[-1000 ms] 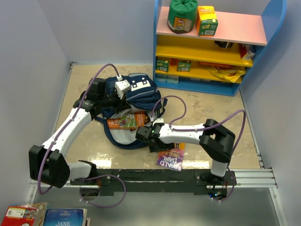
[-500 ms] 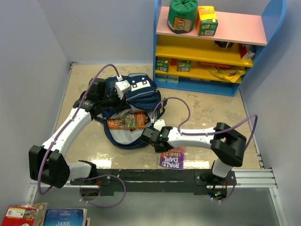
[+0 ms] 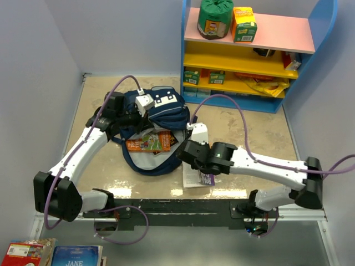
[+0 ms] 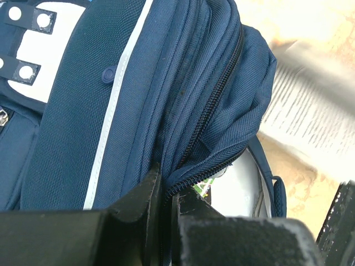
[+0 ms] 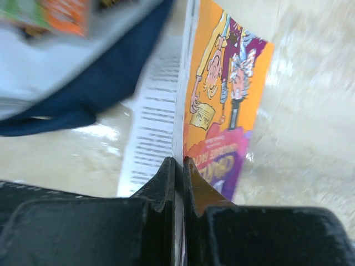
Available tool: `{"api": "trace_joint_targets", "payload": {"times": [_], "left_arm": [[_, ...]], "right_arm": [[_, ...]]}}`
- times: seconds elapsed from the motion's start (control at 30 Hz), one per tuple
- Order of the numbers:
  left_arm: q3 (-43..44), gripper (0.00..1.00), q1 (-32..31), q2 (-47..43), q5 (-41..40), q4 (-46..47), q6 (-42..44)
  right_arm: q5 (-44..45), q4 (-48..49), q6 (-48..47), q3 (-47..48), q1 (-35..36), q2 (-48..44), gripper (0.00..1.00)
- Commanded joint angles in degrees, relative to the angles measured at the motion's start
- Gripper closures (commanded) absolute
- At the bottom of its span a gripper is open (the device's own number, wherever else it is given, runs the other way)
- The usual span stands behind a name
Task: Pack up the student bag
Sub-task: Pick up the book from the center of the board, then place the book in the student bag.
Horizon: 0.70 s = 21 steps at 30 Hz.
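Note:
The navy student bag [image 3: 161, 111] lies open on the floor, with an orange and green book [image 3: 150, 141] in its mouth. My left gripper [image 3: 135, 115] is shut on the bag's zippered upper edge [image 4: 211, 116] and holds the flap up; the jaws [image 4: 166, 191] pinch the fabric. Just right of the bag, my right gripper [image 3: 187, 159] is shut on the cover of an orange and purple Roald Dahl book [image 3: 197, 176]. In the right wrist view the fingers [image 5: 178, 166] clamp the cover [image 5: 222, 94], and a printed white page [image 5: 152, 122] hangs open beside it.
A blue shelf unit [image 3: 249, 55] with snack packs and boxes stands at the back right. More books [image 3: 50, 255] lie at the bottom left, beyond the arms' black base rail [image 3: 183, 208]. Grey walls close in on both sides.
The right gripper has shut on the Roald Dahl book's cover and tipped it up, so the book falls open. The right arm's elbow has swung far right. The left arm has not moved.

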Motion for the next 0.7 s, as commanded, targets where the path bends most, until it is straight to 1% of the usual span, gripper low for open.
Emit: {"api": "trace_joint_targets", "payload": {"times": [0.0,0.07,0.1,0.13,0.17,0.2,0.23,0.3,0.33,0.37,0.4,0.47,0.5,0.53,0.57,0.6,0.63,0.67], "left_arm": [[4.1,1.0,0.6,-0.3,-0.8,4.6,-0.1],[4.9,1.0,0.6,0.6,-0.6,3.8,0.1],[5.3,1.0,0.5,0.9,-0.6,3.4,0.3],[5.8,1.0,0.6,1.3,-0.6,3.1,0.6],[5.9,1.0,0.6,1.3,-0.7,3.2,0.6],[6.0,1.0,0.6,1.3,-1.1,3.5,0.8],[6.3,1.0,0.6,1.5,-1.6,3.6,0.9],[6.7,1.0,0.6,1.9,-2.0,3.8,1.0],[7.0,1.0,0.6,2.2,-2.1,3.7,0.9],[7.0,1.0,0.6,2.3,-2.1,3.7,0.8],[7.0,1.0,0.5,2.2,-2.0,3.9,0.4],[7.0,1.0,0.6,1.9,-1.5,4.2,-0.1],[7.0,1.0,0.6,1.6,-1.4,4.2,-0.5],[7.3,1.0,0.6,1.3,-0.8,4.2,-0.6],[7.7,1.0,0.6,1.1,-0.7,3.7,-0.6],[8.1,1.0,0.5,1.0,-0.4,3.2,-0.6],[9.1,1.0,0.6,0.7,0.4,2.7,-0.6],[9.8,1.0,0.5,0.7,0.7,1.6,-0.6]], "right_arm": [[10.6,-5.6,-7.4,10.1,3.8,-5.6,1.0],[13.3,-6.1,-9.4,12.1,6.8,-5.8,1.0],[14.9,-6.9,-10.3,15.4,8.2,-5.5,1.0],[16.5,-10.2,-10.3,17.5,10.9,-4.2,1.0],[20.6,-12.7,-9.6,19.9,12.3,-3.1,1.0],[21.7,-15.4,-7.8,25.3,13.7,-1.9,1.0],[22.4,-18.7,-7.6,27.5,16.8,0.4,1.0],[23.2,-18.5,-9.9,30.9,20.0,1.7,1.0],[22.8,-15.2,-11.6,30.8,23.2,1.9,1.0],[22.2,-12.6,-13.6,29.8,23.7,1.7,1.0],[19.7,-10.4,-16.9,27.5,23.9,1.5,1.0],[18.0,-3.9,-19.6,24.5,23.9,0.8,1.0],[17.3,-1.2,-23.1,20.9,23.9,0.5,1.0],[16.7,4.4,-24.9,19.0,24.0,0.0,1.0],[16.3,7.6,-27.4,17.2,23.9,-0.5,1.0],[17.5,10.5,-31.9,14.2,23.9,-1.0,1.0],[18.0,15.5,-34.2,13.0,23.6,-1.0,1.0],[18.4,18.4,-36.7,11.8,23.2,-0.9,1.0]]}}
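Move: The purple-and-orange book is already off the table in the right fingers. The bag's grey-lined pocket lies about 21 cm left of that hand, 6 cm ahead and 11 cm below; the orange book inside it is about 23 cm left and 12 cm ahead. The raised bag flap is some 14 cm left and 22 cm ahead. From the left hand, the pocket is about 8 cm back, 3 cm right and 17 cm below. The book, still pinched between the right fingers and splayed open, goes steeply up some 15 cm, then swings left and back by about 8 and 7 cm, the hand sinking again by 4 cm at the end. Meanwhile the wrist turns about 30 degrees counter-clockwise and tips the fingers up towards level. The left hand keeps its hold on the flap, nearly still. ##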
